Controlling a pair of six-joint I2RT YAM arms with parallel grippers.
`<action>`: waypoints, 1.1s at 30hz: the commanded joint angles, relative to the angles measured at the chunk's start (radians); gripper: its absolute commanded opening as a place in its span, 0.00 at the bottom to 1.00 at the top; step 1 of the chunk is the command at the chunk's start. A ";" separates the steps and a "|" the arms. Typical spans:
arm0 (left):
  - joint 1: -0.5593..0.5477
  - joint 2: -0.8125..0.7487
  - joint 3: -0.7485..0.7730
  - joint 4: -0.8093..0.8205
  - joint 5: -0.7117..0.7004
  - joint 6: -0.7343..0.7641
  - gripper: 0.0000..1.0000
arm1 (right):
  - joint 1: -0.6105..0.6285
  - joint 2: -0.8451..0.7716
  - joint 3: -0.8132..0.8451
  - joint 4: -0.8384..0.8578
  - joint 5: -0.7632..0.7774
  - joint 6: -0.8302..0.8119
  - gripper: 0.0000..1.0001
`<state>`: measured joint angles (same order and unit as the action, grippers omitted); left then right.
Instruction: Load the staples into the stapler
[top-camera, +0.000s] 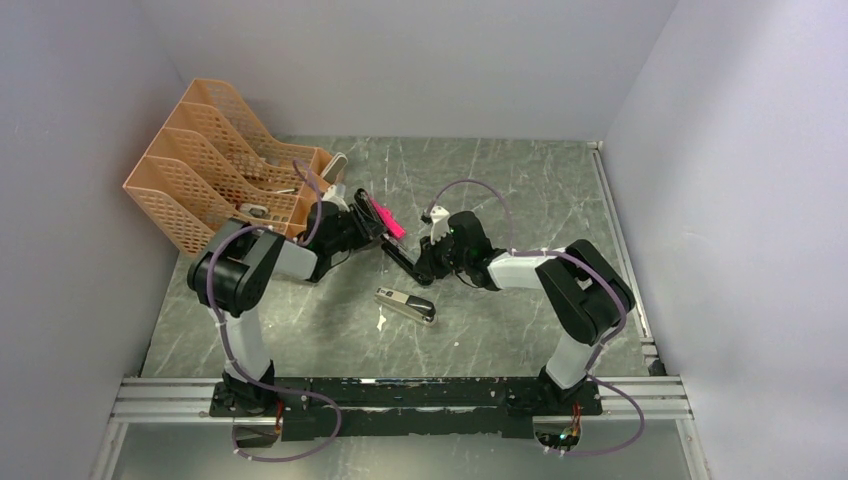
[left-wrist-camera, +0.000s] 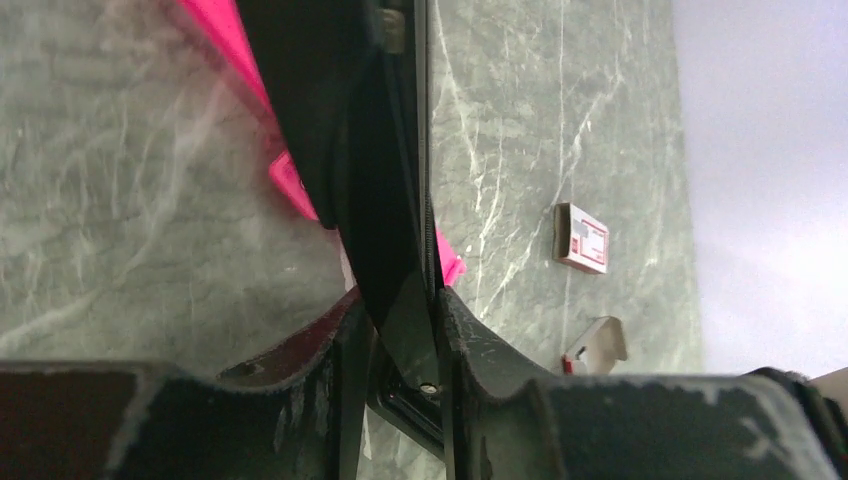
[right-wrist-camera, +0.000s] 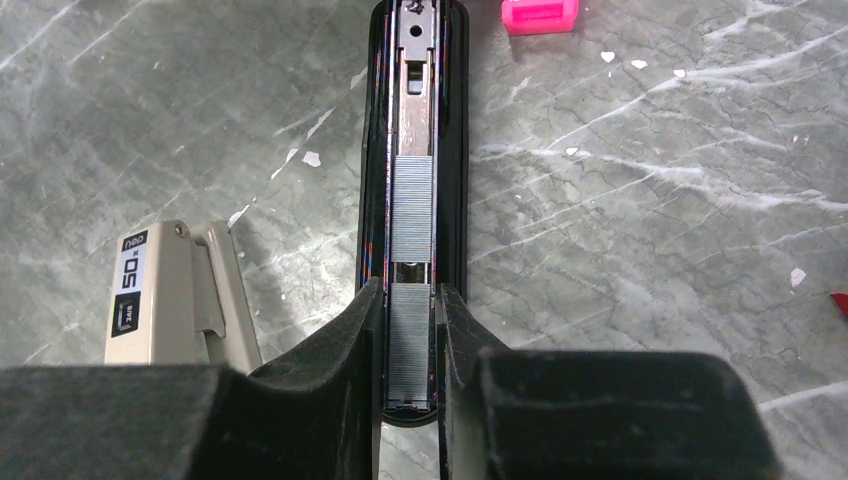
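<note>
The black stapler (top-camera: 398, 258) stands open on the table between my two arms. My right gripper (right-wrist-camera: 410, 290) is shut on the sides of its lower channel (right-wrist-camera: 452, 150). Two silvery strips of staples (right-wrist-camera: 413, 210) lie end to end in that rail. My left gripper (left-wrist-camera: 398, 295) is part open around the stapler's black hinged top (left-wrist-camera: 370, 150), its fingers on both sides. In the top view the left gripper (top-camera: 362, 222) and the right gripper (top-camera: 425, 268) face each other across the stapler. A small white box with red print (left-wrist-camera: 582, 238) lies on the table.
A bright pink plastic piece (top-camera: 388, 220) sticks out by the left gripper. A beige and silver stapler (top-camera: 405, 306) lies on the table below the grippers. An orange file rack (top-camera: 225, 165) stands at the back left. An opened box flap (left-wrist-camera: 598, 345) lies near the white box.
</note>
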<state>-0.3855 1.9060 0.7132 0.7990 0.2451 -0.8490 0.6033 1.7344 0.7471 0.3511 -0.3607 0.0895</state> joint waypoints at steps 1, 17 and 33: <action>-0.062 -0.075 0.018 -0.005 -0.093 0.269 0.30 | 0.009 0.045 0.003 -0.051 -0.004 -0.058 0.00; -0.389 -0.265 -0.090 -0.163 -0.441 0.617 0.54 | 0.016 0.045 -0.011 0.044 0.104 -0.149 0.00; -0.456 -0.340 -0.161 -0.202 -0.433 0.583 0.67 | 0.015 0.060 -0.067 0.215 0.098 -0.167 0.02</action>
<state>-0.8234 1.6062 0.5739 0.6220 -0.2394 -0.2237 0.6258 1.7603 0.6933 0.5270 -0.3214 -0.0788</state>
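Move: My left hand has the black stapler's raised cover pinched near its hinge. The loaded magazine it must fold onto has its middle about 7 cm back, 5 cm right and slightly below; the pink piece lies about 3 cm ahead, 1 cm right, and the beige stapler 17 cm back, 5 cm right. My right hand still grips the stapler's front end, with the magazine's middle roughly 3 cm ahead and 3 cm left. I swing the black cover over towards the magazine with my left hand, first lifting about 3 cm while my wrist rolls and tips up some 45 degrees, then sweeping back about 9 cm and a little right. On the way my left fingers open and give up their pinch. My right hand keeps its grip on the front end, nearly in place, tipping slightly upward. ##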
